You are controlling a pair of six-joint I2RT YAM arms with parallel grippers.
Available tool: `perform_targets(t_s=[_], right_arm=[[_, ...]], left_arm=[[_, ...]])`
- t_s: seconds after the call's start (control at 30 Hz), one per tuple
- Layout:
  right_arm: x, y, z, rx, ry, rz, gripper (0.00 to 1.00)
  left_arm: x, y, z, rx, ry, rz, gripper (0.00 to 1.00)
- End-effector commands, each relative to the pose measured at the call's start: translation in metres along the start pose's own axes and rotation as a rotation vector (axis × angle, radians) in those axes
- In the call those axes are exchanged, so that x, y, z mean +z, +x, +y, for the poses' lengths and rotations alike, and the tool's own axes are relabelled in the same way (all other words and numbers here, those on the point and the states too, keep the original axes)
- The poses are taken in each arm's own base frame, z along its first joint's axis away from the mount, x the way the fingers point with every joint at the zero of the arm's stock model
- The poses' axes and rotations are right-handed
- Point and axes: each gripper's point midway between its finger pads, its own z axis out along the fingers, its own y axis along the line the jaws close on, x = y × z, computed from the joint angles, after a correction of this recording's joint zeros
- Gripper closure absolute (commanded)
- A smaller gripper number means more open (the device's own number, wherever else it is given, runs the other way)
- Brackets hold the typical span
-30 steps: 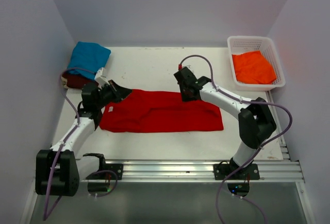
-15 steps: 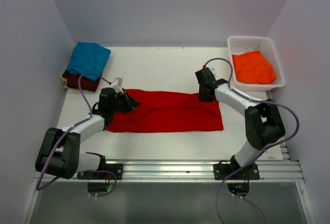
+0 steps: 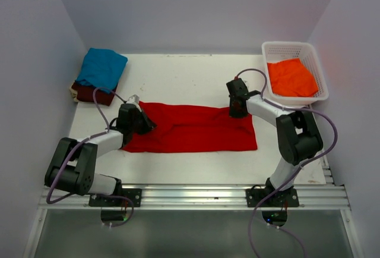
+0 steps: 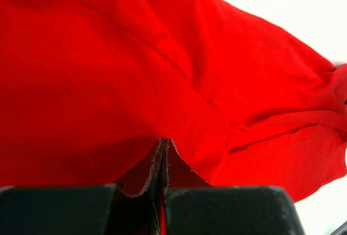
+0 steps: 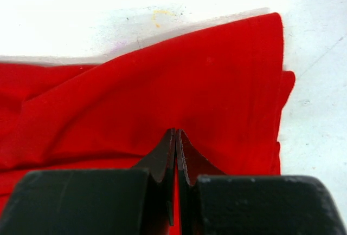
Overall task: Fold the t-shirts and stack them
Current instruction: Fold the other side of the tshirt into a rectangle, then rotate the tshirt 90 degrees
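Observation:
A bright red t-shirt (image 3: 190, 130) lies as a long folded strip across the middle of the table. My left gripper (image 3: 144, 125) sits low at its left end, shut, with red cloth (image 4: 108, 56) flat beneath the closed tips (image 4: 164, 140). At the strip's upper right corner my right gripper (image 3: 237, 112) is shut too, red cloth (image 5: 162, 99) showing at and between its tips (image 5: 176, 131). A folded teal blue t-shirt (image 3: 102, 66) rests on a dark maroon one (image 3: 92, 94) at the back left. The orange t-shirt (image 3: 291, 76) lies crumpled in the basket.
The white lattice basket (image 3: 288, 45) stands at the back right corner. White walls close in the table on three sides. A metal rail (image 3: 196, 195) with both arm bases runs along the near edge.
The right gripper has slid right along the shirt's top edge to its right corner. The left gripper has dropped lower and moved slightly right at the left end.

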Motion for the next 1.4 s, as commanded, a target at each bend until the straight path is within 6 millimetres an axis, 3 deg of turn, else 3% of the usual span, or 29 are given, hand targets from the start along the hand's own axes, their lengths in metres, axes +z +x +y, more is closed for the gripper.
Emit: perform_targets(t_s=[0.0, 0.2, 0.33, 0.67, 0.87, 0.93, 0.97, 1.03, 1.1, 1.13, 1.17, 1.23, 1.37], right_arm=[[0.003, -0.009, 0.011, 0.006, -0.046, -0.024, 1.0], [0.006, 0.001, 0.009, -0.005, -0.045, 0.006, 1.0], [0.005, 0.025, -0.001, -0.031, -0.023, 0.071, 1.0], [-0.019, 0.082, -0.02, -0.047, -0.046, 0.2, 1.0], [-0.043, 0.102, -0.01, -0.032, -0.137, 0.24, 1.0], [-0.049, 0.111, -0.005, -0.04, -0.169, 0.251, 1.0], [-0.051, 0.114, -0.003, -0.036, -0.179, 0.257, 1.0], [-0.053, 0.124, 0.003, -0.04, -0.193, 0.267, 1.0], [-0.056, 0.14, 0.012, -0.057, -0.222, 0.294, 1.0], [-0.057, 0.143, 0.018, -0.056, -0.232, 0.29, 1.0], [-0.058, 0.15, 0.025, -0.077, -0.242, 0.297, 1.0], [-0.058, 0.16, 0.034, -0.062, -0.265, 0.313, 1.0], [-0.065, 0.177, 0.051, -0.061, -0.312, 0.32, 1.0]], left_arm=[[0.005, -0.007, -0.002, -0.015, -0.02, -0.022, 1.0], [0.009, 0.001, 0.005, -0.03, -0.043, -0.005, 1.0], [0.019, -0.002, 0.003, -0.043, -0.039, 0.002, 1.0], [0.067, -0.039, -0.023, -0.059, 0.004, 0.0, 1.0], [0.107, -0.069, -0.051, -0.038, 0.079, 0.016, 1.0], [0.121, -0.065, -0.052, -0.026, 0.101, 0.054, 1.0], [0.127, -0.078, -0.065, -0.013, 0.139, 0.041, 1.0], [0.142, -0.074, -0.069, -0.002, 0.172, 0.08, 1.0], [0.15, -0.087, -0.085, 0.012, 0.23, 0.072, 1.0], [0.158, -0.081, -0.086, 0.013, 0.256, 0.103, 1.0], [0.162, -0.094, -0.098, 0.026, 0.29, 0.085, 1.0], [0.174, -0.086, -0.1, 0.025, 0.321, 0.129, 1.0], [0.19, -0.095, -0.113, 0.037, 0.381, 0.145, 1.0]])
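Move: The red t-shirt's middle lies about 15 cm right of the left hand, level with it in reach, and from the right hand some 23 cm left and 5 cm back, roughly 2 cm below both. The blue folded shirt is about 29 cm ahead and 22 cm left of the left hand. The white basket stands roughly 21 cm ahead and 26 cm right of the right hand. Shut fingertips pressing the t-shirt, left hand drags about 20 cm forward-right, right hand 15 cm back, then leftward. ##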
